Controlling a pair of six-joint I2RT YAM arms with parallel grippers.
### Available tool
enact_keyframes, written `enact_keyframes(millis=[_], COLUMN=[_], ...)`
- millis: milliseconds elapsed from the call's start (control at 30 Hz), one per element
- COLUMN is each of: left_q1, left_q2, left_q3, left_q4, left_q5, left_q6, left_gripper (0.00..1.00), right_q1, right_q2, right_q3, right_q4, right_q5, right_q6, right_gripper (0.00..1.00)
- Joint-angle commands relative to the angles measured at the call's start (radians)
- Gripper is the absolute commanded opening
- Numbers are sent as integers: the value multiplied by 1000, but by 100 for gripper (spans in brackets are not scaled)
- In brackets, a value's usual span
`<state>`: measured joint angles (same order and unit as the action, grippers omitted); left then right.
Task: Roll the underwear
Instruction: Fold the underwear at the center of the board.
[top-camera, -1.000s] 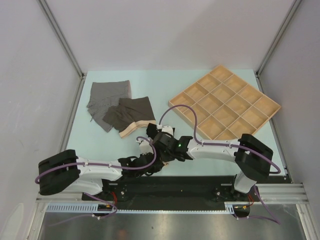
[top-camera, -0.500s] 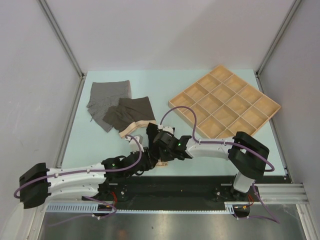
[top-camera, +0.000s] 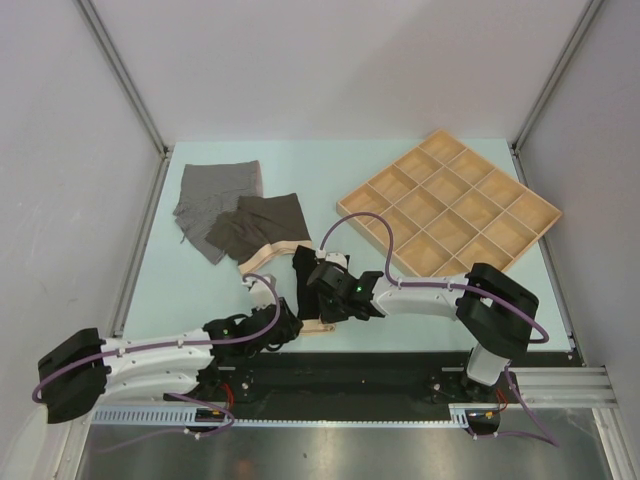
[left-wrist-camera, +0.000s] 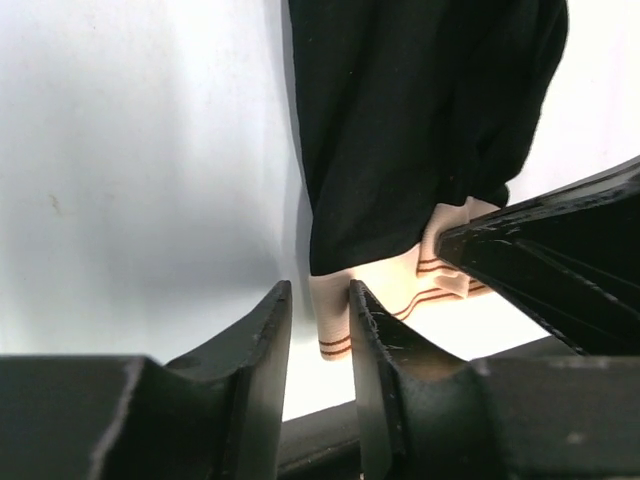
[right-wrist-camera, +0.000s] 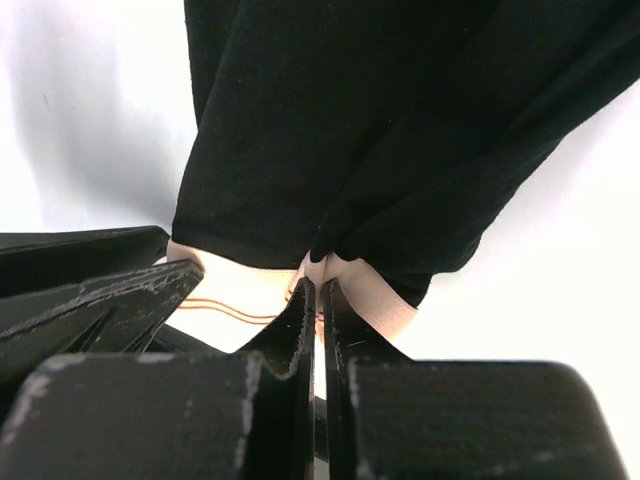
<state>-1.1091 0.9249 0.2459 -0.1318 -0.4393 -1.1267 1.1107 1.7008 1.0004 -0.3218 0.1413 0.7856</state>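
The black underwear (top-camera: 301, 268) lies near the table's front edge, its pale striped waistband (left-wrist-camera: 335, 322) toward me. My right gripper (top-camera: 318, 305) is shut on a pinched fold of that waistband (right-wrist-camera: 345, 275), and black cloth (right-wrist-camera: 350, 120) spreads beyond the right gripper (right-wrist-camera: 318, 285). My left gripper (top-camera: 289, 322) sits just left of it, low on the table. The left gripper (left-wrist-camera: 318, 300) is open, with the waistband's left corner lying at the gap between the tips. The dark brown underwear (top-camera: 262, 225) and grey underwear (top-camera: 215, 190) lie overlapping at the back left.
A compartmented wooden tray (top-camera: 450, 205) lies at the back right. The black rail at the table's near edge (top-camera: 380, 365) runs just on my side of both grippers. Grey walls and metal posts close the table in on three sides.
My left arm has stretched out low and its gripper has moved to my left, jaws now apart. The right gripper stays shut on the waistband.
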Motion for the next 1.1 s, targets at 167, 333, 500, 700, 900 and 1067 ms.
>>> enact_keyframes(millis=[167,333,500,700,900,1067], left_q1=[6,8,8,6,6,6], left_q2=[-6,3,17,12,-1,-18], left_q3=[-94,-94,-77,-79,-83,-91], left_q4=[224,215,187,182,172,164], left_q5=[34,28,25,17,10,5], left_q6=[-1,8,16,18,13,4], left_gripper=[16,0,0,0,0,0], right_q1=[15,40,74,92,107,106], right_q2=[-4,5,8,48,106,135], right_q3=[23,78,141,184,218,210], right_q4=[-26,-68,-112,-109,-102,-68], right_q5=[24,41,61,35,-19,-32], right_q6=[0,-8,-17,-28,-45,-48], right_gripper=[0,0,0,0,0,0])
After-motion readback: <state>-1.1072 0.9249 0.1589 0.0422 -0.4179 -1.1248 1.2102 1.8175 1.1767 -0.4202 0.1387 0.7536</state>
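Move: The left end of the black underwear's waistband lies about 1 cm right of and 1 cm below the open left fingers. From the right gripper, already shut on a fold of the band, that end is some 6 cm left and 2 cm back, about 1 cm lower. The brown underwear's middle is roughly 22 cm ahead and 8 cm left of the left hand; the wooden tray's middle is about 23 cm ahead and 27 cm right of the right hand. Shut the left gripper on the waistband's left end, easing it barely 1 cm down and to the right, then hold it there. Keep the right gripper's pinch on its fold of the band and carry that left about 4 cm and back some 2.5 cm, arcing up about 3 cm and down again beside the left fingertips, turning slightly counter-clockwise. ##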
